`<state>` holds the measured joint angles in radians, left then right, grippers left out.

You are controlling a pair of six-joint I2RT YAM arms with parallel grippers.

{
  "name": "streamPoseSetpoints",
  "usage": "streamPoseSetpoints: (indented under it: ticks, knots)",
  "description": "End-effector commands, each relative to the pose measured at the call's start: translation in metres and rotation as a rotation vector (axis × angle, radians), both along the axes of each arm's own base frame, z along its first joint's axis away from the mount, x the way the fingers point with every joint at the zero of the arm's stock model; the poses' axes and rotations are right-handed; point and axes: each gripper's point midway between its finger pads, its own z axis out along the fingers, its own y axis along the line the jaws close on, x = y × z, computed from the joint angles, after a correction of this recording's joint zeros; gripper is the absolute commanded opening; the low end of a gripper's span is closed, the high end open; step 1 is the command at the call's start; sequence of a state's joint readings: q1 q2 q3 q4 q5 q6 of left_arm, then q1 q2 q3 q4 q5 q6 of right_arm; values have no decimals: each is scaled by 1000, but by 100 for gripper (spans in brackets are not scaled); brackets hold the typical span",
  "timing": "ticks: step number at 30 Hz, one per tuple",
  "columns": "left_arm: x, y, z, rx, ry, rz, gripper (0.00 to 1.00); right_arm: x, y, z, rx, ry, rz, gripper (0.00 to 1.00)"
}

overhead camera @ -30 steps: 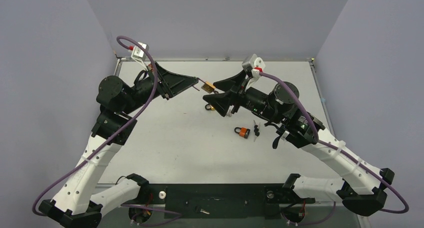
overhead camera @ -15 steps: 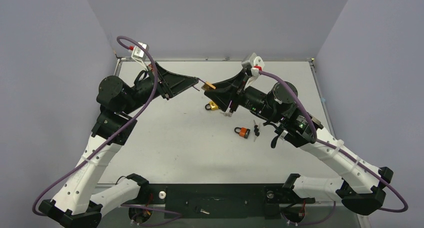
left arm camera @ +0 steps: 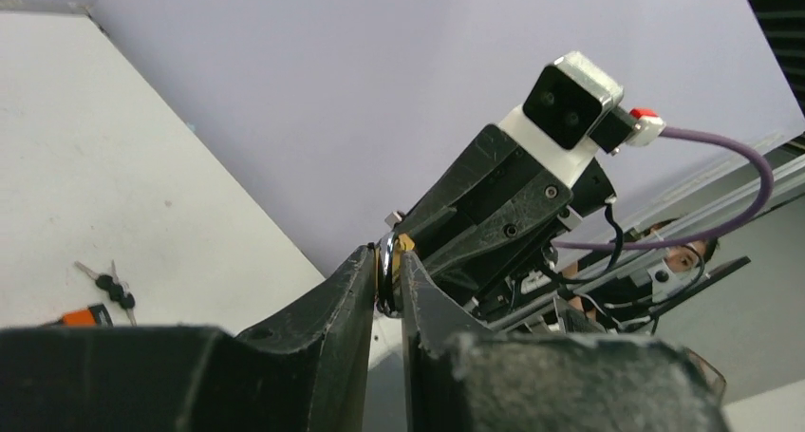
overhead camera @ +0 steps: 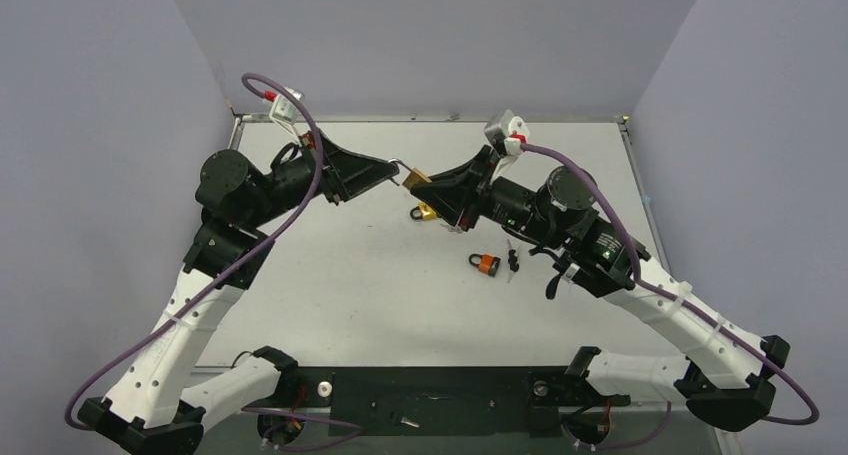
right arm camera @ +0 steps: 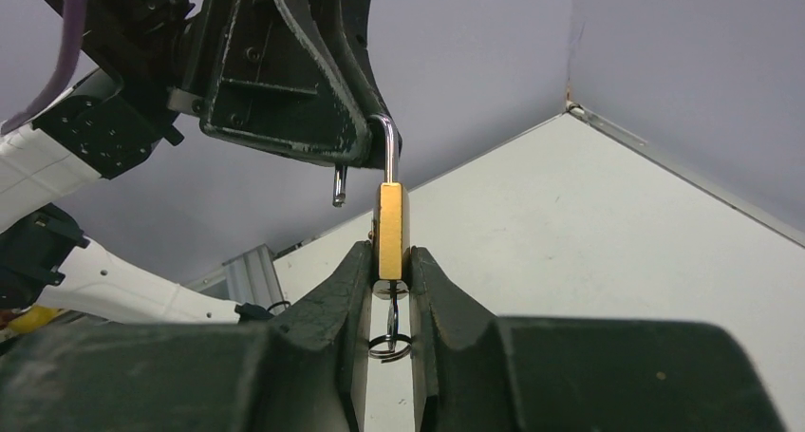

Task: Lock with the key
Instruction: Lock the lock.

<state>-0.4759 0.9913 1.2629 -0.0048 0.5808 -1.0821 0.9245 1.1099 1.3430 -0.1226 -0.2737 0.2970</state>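
A brass padlock with an open silver shackle hangs in mid-air between the two arms. My right gripper is shut on its body. The key, thin and silver with a small ring, sticks out of the padlock's underside between my right fingers. My left gripper stands narrowly closed around the shackle. In the top view the padlock sits between my left gripper and my right gripper.
On the table below lie a yellow padlock with a black shackle, an orange padlock and a bunch of keys. Walls enclose the table at the back and both sides.
My right gripper has shut on the body of the hanging brass padlock. The yellow padlock below it has come further into view. My left arm has shifted slightly.
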Motion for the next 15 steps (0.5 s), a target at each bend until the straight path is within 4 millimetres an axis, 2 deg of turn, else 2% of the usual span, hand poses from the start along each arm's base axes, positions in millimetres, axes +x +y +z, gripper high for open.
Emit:
streamPoseSetpoints:
  ticks: [1, 4, 7, 12, 15]
  knots:
    - [-21, -5, -21, 129, -72, -101, 19, -21, -14, 18, 70, 1, 44, 0]
    - [-33, -7, -34, 182, -115, -173, 25, -40, -23, 15, 83, 36, 98, 0]
    - [-46, -5, -39, 210, -161, -217, 28, -52, -26, -3, 62, 87, 138, 0]
    - [-64, -2, -36, 223, -242, -281, 30, -69, -36, -28, 43, 151, 176, 0]
    - [-74, -2, -36, 226, -293, -333, 31, -78, -37, -30, 57, 178, 212, 0]
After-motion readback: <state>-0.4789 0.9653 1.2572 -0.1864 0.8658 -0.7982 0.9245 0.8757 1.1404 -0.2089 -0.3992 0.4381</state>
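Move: The brass padlock is between the hands: its body sits in the right fingers, its middle about 2 cm to the left and 1 cm ahead of that hand, level with it. From the left hand, whose fingers grip the shackle, the body is about 4 cm to the right and 1 cm back. On the table, some 42 cm below the right hand, the yellow padlock lies about 15 cm ahead, 0 cm sideways; the orange padlock is 14 cm right and 2 cm ahead. The left fingers come free of the brass padlock's shackle, opening to about a third while the hand backs and sinks some 5 cm each way, rolling its left side up and turning clockwise. The right hand keeps its pinch on the body and draws the padlock away, about 6 cm back with some 4 cm each to the right and down, tipping fingers-down a little and swinging counter-clockwise. ##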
